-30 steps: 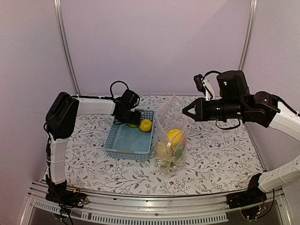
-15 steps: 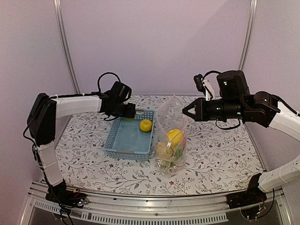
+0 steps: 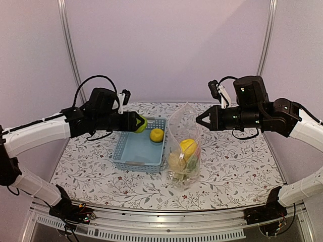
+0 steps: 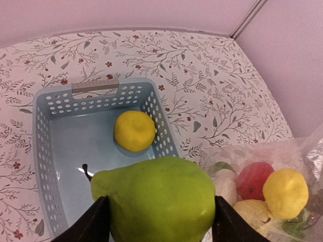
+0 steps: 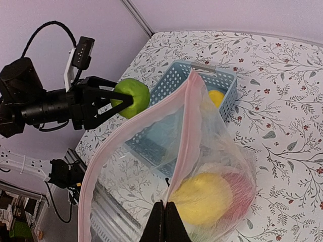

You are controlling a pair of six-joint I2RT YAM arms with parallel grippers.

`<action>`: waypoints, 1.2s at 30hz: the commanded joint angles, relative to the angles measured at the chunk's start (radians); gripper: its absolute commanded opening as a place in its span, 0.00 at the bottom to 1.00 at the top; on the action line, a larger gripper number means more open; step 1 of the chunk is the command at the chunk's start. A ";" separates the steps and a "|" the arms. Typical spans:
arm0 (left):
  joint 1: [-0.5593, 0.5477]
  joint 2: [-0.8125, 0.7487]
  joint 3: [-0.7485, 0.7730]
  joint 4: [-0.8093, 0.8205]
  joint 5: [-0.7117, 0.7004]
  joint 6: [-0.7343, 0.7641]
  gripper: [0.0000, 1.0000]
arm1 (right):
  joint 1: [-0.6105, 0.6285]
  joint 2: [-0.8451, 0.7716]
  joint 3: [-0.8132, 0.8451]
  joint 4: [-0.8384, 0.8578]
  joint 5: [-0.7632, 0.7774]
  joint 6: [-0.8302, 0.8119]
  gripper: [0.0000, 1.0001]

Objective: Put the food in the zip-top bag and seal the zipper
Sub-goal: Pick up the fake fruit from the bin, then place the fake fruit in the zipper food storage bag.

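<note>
My left gripper point(image 3: 137, 122) is shut on a green toy pear point(image 3: 141, 123), held in the air over the far end of the light-blue basket point(image 3: 137, 164). In the left wrist view the pear point(image 4: 161, 201) fills the gap between the fingers. One yellow lemon point(image 3: 157, 134) lies in the basket. The zip-top bag point(image 3: 184, 151) stands upright to the right of the basket, holding a lemon point(image 4: 285, 193), a red tomato point(image 4: 255, 180) and a white piece point(image 4: 224, 184). My right gripper point(image 5: 165, 222) is shut on the bag's mouth edge, holding the pinkish zipper point(image 5: 186, 126) up and the mouth open.
The basket point(image 4: 96, 86) sits left of centre on the flower-patterned tablecloth point(image 3: 237, 161). Lilac walls with metal posts point(image 3: 70, 55) enclose the back and sides. The table's metal front rail point(image 3: 161, 222) runs along the near edge.
My left arm has lifted the green pear out of the basket, its gripper now pointing right toward the bag. The right arm and bag have not moved.
</note>
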 commanded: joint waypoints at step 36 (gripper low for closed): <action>-0.299 0.151 0.441 -0.001 0.419 -0.017 0.56 | 0.042 -0.031 0.033 -0.008 0.039 -0.007 0.00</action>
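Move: The bag's open mouth, for the green pear in the left fingers, is about 19 cm to that hand's right, 9 cm back and 8 cm above it. The yellow fruit left in the bin lies some 12 cm ahead, 6 cm right and 16 cm below; the bin's middle is 5 cm ahead, 1 cm left and 17 cm down. From the right hand, pinching the rim, the mouth's middle is roughly 6 cm left, level fore-and-aft and 3 cm lower. Up and back from over the bin, then increasingly rightward, the left arm carries the green pear in an arc to the bag's mouth: it rises about 21 cm, then sinks some 6 cm, ending 17 cm right and 13 cm back. The wrist turns clockwise about 40 degrees and the fingers swing up nearer level, keeping their grip. The right hand keeps pinching the rim, shifting a centimetre or two. ##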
